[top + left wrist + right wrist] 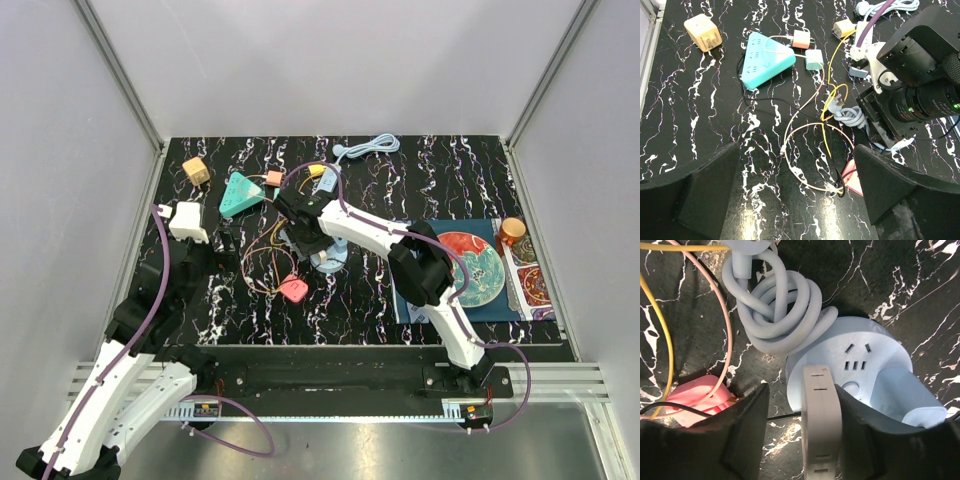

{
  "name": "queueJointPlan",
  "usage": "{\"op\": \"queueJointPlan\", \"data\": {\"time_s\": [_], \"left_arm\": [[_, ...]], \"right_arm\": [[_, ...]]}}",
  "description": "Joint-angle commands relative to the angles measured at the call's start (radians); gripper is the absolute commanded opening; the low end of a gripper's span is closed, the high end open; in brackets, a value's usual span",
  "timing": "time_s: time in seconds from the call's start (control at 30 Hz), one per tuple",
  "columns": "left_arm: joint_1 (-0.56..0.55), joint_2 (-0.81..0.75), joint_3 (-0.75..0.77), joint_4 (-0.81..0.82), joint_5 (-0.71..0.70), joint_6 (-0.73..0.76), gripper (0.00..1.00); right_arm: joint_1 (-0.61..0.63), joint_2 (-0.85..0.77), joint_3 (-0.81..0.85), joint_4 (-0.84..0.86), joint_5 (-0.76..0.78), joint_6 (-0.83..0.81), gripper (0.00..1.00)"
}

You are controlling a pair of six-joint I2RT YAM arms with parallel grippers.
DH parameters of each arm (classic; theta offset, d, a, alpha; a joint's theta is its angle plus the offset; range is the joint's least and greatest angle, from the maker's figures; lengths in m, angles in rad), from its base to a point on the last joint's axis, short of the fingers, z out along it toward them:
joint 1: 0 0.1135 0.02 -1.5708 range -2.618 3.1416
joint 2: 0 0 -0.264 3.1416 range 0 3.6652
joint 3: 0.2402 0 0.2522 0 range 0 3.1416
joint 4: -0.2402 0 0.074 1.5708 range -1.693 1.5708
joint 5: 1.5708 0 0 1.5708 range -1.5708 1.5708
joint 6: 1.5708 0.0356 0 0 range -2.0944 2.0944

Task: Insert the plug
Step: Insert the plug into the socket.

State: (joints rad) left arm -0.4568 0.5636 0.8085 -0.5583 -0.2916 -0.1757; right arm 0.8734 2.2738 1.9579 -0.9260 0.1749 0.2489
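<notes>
The plug is a pale grey block standing on top of a round light-blue socket, whose slots face up. My right gripper is open around the plug: its left finger stands clear by a gap and its right finger sits close against the plug. From above, the right gripper hangs over the round socket at mid table. The left gripper is wide open over bare table and loose cables, holding nothing; it is left of the socket.
A coiled grey-blue cord lies beside the socket, with a pink adapter and yellow and pink cables. Farther back sit a teal triangular power strip and a yellow cube adapter. A patterned plate and orange cup stand right.
</notes>
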Motion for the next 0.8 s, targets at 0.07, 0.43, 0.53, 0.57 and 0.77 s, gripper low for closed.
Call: {"op": "queueJointPlan", "data": {"time_s": [0.07, 0.43, 0.53, 0.57, 0.77], "left_arm": [[0.009, -0.007, -0.002, 0.046, 0.012, 0.007, 0.99], [0.009, 0.035, -0.005, 0.066, 0.103, 0.018, 0.99], [0.009, 0.091, 0.0, 0.075, 0.21, 0.036, 0.99], [0.009, 0.111, 0.003, 0.075, 0.262, 0.039, 0.99], [-0.003, 0.266, 0.047, 0.052, 0.405, 0.056, 0.99]], "right_arm": [[0.007, -0.026, 0.073, -0.011, -0.058, 0.01, 0.75], [0.007, -0.111, 0.055, -0.004, -0.029, 0.004, 0.86], [0.007, -0.175, 0.013, 0.004, -0.012, 0.0, 0.87], [0.007, -0.197, -0.016, 0.007, -0.002, 0.0, 0.87], [-0.013, -0.396, -0.192, 0.041, 0.084, 0.003, 0.95]]}}
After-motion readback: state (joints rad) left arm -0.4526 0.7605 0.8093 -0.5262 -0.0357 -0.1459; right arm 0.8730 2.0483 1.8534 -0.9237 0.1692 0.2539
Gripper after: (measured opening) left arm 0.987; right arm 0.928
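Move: The plug stands almost at the right hand's finger pads, roughly 1 cm ahead and 1 cm below, already on the round blue socket, whose middle is about 2 cm right, 1 cm ahead and 4 cm lower. The red block lies some 8 cm back and 6 cm left of that hand, the cord coil about 3 cm ahead and 7 cm left, both roughly 5 cm down. From the left hand, the plug is some 9 cm ahead, 19 cm right and 22 cm below. Opening wide from about half, the right fingers part around the plug while the hand drifts a little left and up, pauses, then lifts clear for about 7 cm of rise in all, coming back right and slightly towards the base. Late on, the empty, wide-open left hand swings some 5 cm right and 4 cm down towards the socket, turning about 15 degrees clockwise and tipping its fingers downward. ##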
